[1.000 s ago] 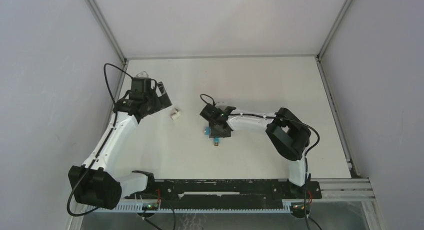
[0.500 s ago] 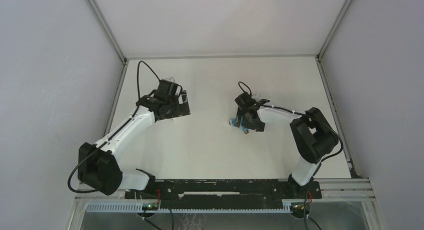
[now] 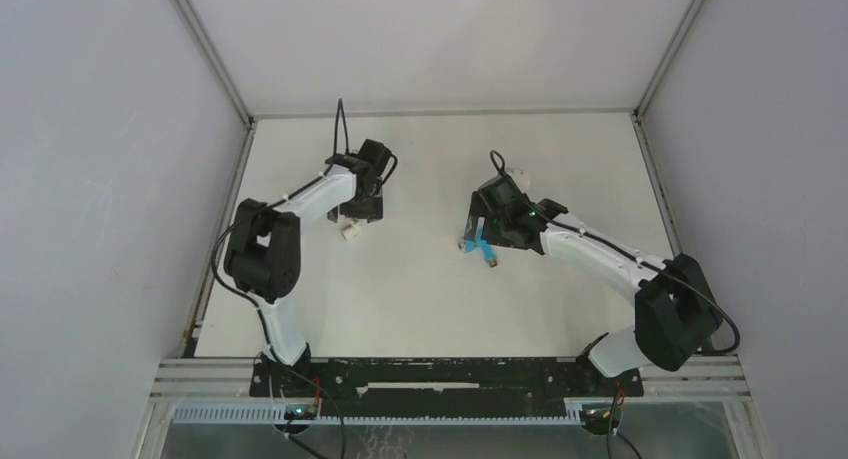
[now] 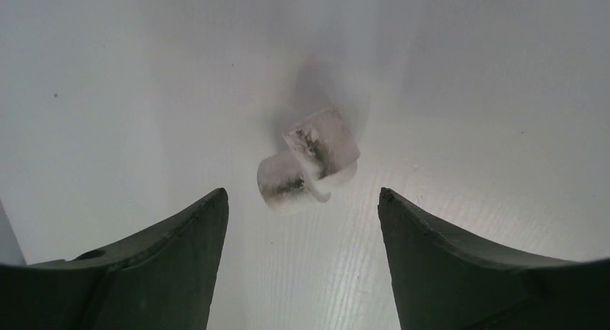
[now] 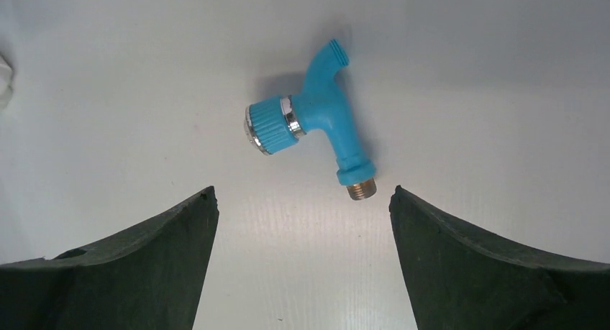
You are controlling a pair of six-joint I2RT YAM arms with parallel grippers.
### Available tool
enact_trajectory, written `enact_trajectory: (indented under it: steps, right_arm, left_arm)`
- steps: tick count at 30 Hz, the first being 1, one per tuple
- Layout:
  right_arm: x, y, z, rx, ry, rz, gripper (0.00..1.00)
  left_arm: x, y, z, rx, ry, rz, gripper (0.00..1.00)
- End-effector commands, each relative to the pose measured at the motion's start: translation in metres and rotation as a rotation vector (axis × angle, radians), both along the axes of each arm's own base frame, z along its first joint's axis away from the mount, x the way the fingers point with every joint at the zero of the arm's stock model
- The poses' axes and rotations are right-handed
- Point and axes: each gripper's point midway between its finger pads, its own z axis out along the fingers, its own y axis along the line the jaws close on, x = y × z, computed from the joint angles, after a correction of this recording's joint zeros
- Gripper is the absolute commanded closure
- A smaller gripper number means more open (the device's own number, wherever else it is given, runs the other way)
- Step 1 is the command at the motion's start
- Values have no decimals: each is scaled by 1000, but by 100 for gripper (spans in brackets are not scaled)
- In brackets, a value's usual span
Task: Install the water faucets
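Note:
The blue faucet (image 5: 316, 125) lies flat on the white table, with a ribbed blue knob, a curved spout and a metal threaded end. In the top view it (image 3: 480, 247) lies mid-table. My right gripper (image 5: 302, 197) is open and empty, hovering just behind the faucet without touching it; in the top view it (image 3: 487, 222) sits just above the faucet. A short white fitting (image 4: 309, 161) lies on the table ahead of my left gripper (image 4: 302, 197), which is open and empty. In the top view the fitting (image 3: 350, 230) lies just below the left gripper (image 3: 362, 211).
The white table (image 3: 450, 309) is walled by grey panels with metal frame rails at the back and sides. A black rail (image 3: 430, 374) carrying the arm bases runs along the near edge.
The left arm has swung right and further back, now over the white fitting. The right arm has stretched out, its gripper shifting a little back from the faucet, which lies about where it was half a second ago.

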Motion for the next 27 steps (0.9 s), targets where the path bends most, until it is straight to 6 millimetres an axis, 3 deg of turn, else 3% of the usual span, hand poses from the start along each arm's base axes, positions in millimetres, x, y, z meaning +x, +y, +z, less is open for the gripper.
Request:
enact_trajectory:
  steps: [1,7,12,20,27]
  right_arm:
    - [4,-11,30,-4,-89,-14,5]
    - [-2,-16,34,12,-101,-21,5]
    - [-3,-16,33,14,-92,-34,5]
    - [-5,-14,39,31,-102,-32,5]
    - [-6,-18,45,33,-118,-40,5]
  left_arm:
    - [28,4,14,61,-30,-37,25]
    - [30,7,-14,43,59,-40,37]
    - [24,5,-31,-24,120,-31,38]
    - [18,-16,-36,-198,165,-6,47]
    - [17,-62,-16,-496,97,37,62]
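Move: The white pipe fitting lies about 5 cm below the left hand, only about 1 cm ahead of the fingertips and 1 cm to their left. The blue faucet, flat on the table, is some 27 cm to the left hand's right and about 3 cm nearer the base, also 5 cm below. From the right hand, open and already clear above the faucet, the white fitting is about 27 cm to the left, 2 cm ahead and 8 cm below. The left hand sinks about 4.5 cm onto the white pipe fitting, easing a couple of centimetres forward first and then slightly back, its fingers tipping some 10 degrees steeper while they close from wide to about half open and pinch the fitting between the tips. Down at the table it rolls its left side lower and shifts about 2.5 cm to the right with the gripper's effort rising, as the open, empty right hand climbs another 2.5 cm off the faucet and drifts slightly right. ##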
